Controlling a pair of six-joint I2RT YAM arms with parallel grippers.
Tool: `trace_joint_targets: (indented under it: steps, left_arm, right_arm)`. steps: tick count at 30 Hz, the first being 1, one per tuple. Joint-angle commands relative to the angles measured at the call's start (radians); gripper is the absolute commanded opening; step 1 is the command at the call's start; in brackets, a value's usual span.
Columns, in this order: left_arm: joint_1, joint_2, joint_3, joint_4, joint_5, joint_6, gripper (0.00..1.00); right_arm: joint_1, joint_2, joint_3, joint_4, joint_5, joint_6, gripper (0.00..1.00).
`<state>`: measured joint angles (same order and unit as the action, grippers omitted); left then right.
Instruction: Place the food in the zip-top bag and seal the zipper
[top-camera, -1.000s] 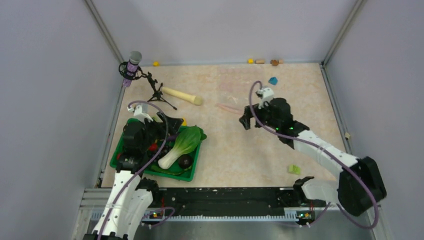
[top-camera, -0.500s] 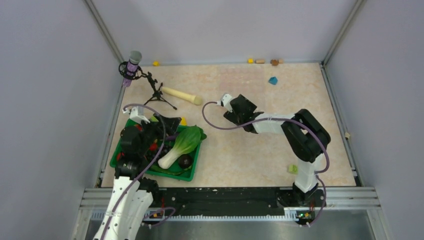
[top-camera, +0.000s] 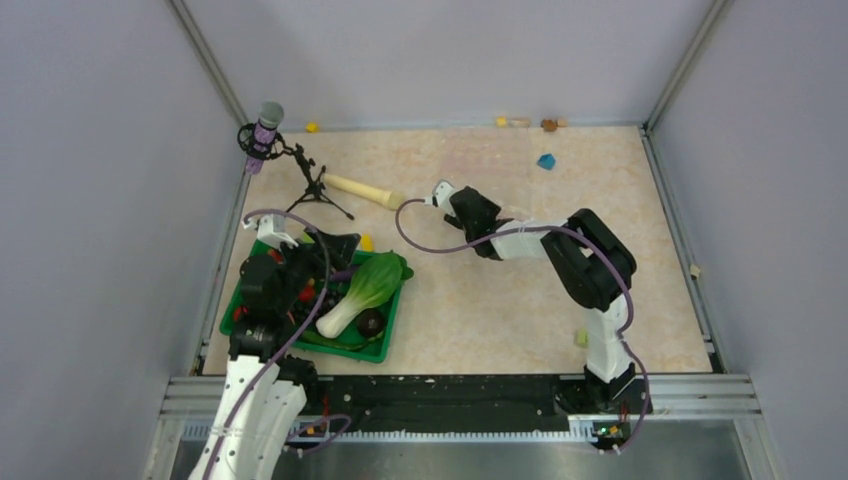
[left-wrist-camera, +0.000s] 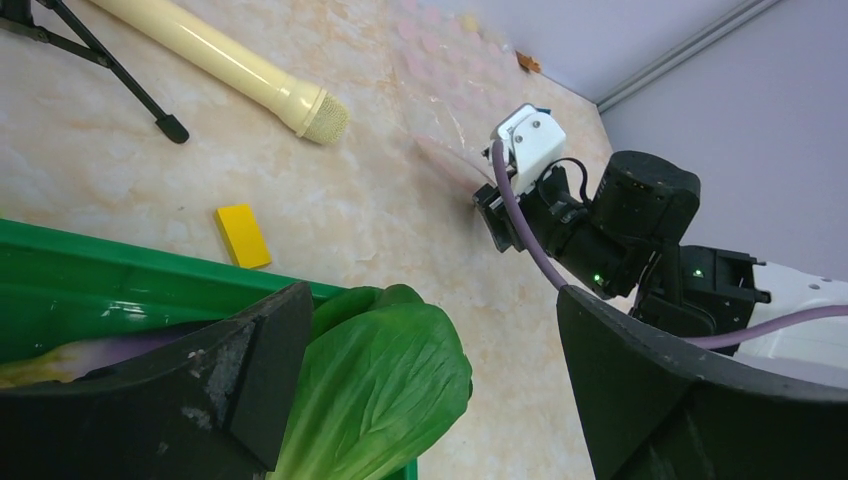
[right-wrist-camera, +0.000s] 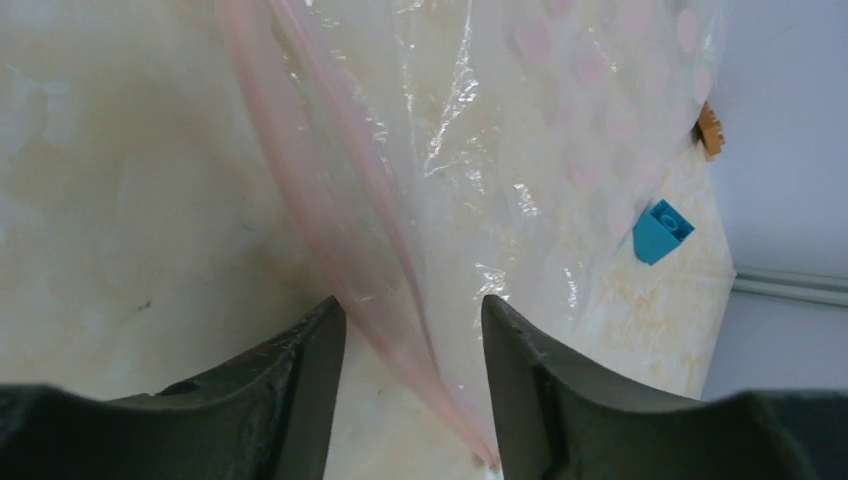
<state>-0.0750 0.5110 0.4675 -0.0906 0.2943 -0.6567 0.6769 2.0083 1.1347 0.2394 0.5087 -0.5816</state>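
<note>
The zip-top bag (right-wrist-camera: 520, 130) lies flat and clear on the table, with its pink zipper (right-wrist-camera: 330, 230) running between the fingers of my right gripper (right-wrist-camera: 412, 335). Those jaws stand part-way in on either side of the strip, with gaps still showing. From above, the right gripper (top-camera: 452, 203) sits mid-table. My left gripper (left-wrist-camera: 440, 330) is wide open above the bok choy (left-wrist-camera: 380, 390) in the green tray (top-camera: 380, 350). Other food in the tray includes a red piece (top-camera: 305, 295) and a dark round piece (top-camera: 372, 322).
A beige handheld microphone (top-camera: 362, 190) and a microphone on a tripod (top-camera: 265, 125) stand behind the tray. A yellow block (left-wrist-camera: 243, 236) lies beside the tray. A blue block (top-camera: 546, 160) and a green block (top-camera: 581, 338) lie on the right.
The right arm swung left and reached down to the bag's mouth. Its jaws narrowed around the pink strip. The left arm has stayed still over the tray.
</note>
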Motion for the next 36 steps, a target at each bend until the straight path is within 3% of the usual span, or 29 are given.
trace_joint_targets:
  steps: [1, 8, 14, 17, 22, 26, 29, 31, 34, 36]
  left_arm:
    - [-0.003, 0.005, -0.001, 0.008, -0.006, -0.003, 0.97]
    - [-0.003, -0.011, -0.004, -0.002, -0.027, -0.004, 0.97]
    - [-0.003, -0.010, 0.007, -0.024, -0.021, -0.003, 0.97]
    - [-0.003, -0.011, 0.007, -0.032, -0.019, -0.005, 0.97]
    - [-0.005, 0.002, 0.012, -0.033, 0.025, -0.005, 0.97]
    - [-0.019, 0.019, 0.012, -0.006, 0.084, -0.012, 0.97]
    - [-0.064, 0.033, 0.000, 0.038, 0.093, -0.037, 0.97]
    - [-0.132, 0.054, -0.003, 0.070, 0.078, -0.050, 0.97]
    - [-0.337, 0.110, 0.032, 0.073, -0.075, -0.028, 0.97]
    - [-0.482, 0.169, 0.079, 0.080, -0.166, -0.005, 0.97]
  right_arm:
    - [0.006, 0.058, 0.074, -0.067, -0.029, -0.003, 0.46]
    - [-0.007, 0.099, 0.127, -0.139, -0.058, -0.002, 0.20]
    - [-0.014, 0.073, 0.117, -0.132, -0.070, 0.035, 0.03]
    - [-0.015, 0.030, 0.111, -0.135, -0.055, 0.094, 0.00]
    - [-0.005, -0.123, 0.086, -0.283, -0.060, 0.356, 0.00]
    - [0.029, -0.324, -0.056, -0.410, -0.108, 0.711, 0.00]
    - [0.050, -0.529, -0.251, -0.355, -0.214, 0.951, 0.00]
    - [0.049, -0.663, -0.419, -0.198, -0.359, 1.064, 0.00]
    - [0.049, -0.845, -0.636, 0.092, -0.529, 1.170, 0.00]
    - [0.050, -0.950, -0.702, 0.166, -0.583, 1.208, 0.00]
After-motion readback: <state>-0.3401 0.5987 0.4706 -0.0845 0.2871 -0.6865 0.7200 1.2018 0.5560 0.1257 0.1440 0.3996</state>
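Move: The bag's pink zipper edge runs under the right fingertips, the spot to grip about 1 cm ahead, 1 cm left and 2 cm below; the bag body's middle lies some 9 cm ahead and 2 cm left. The blue block is about 14 cm ahead and 10 cm right, and the leafy green some 15 cm back and 26 cm left. From the left hand, that zipper spot is roughly 20 cm ahead, 28 cm right and 19 cm below. The bag's zipper edge, about a third of its length in from its right end, is pinched as the half-open right fingers sink some 1.5 cm and shut. Keeping that pinch, the right hand pulls it back towards the base about 18 cm, lifting roughly 7 cm and rolling its left side up by some 60 degrees. Late on, the open, empty left hand swings right about 7 cm, turning clockwise and easing down and back. ##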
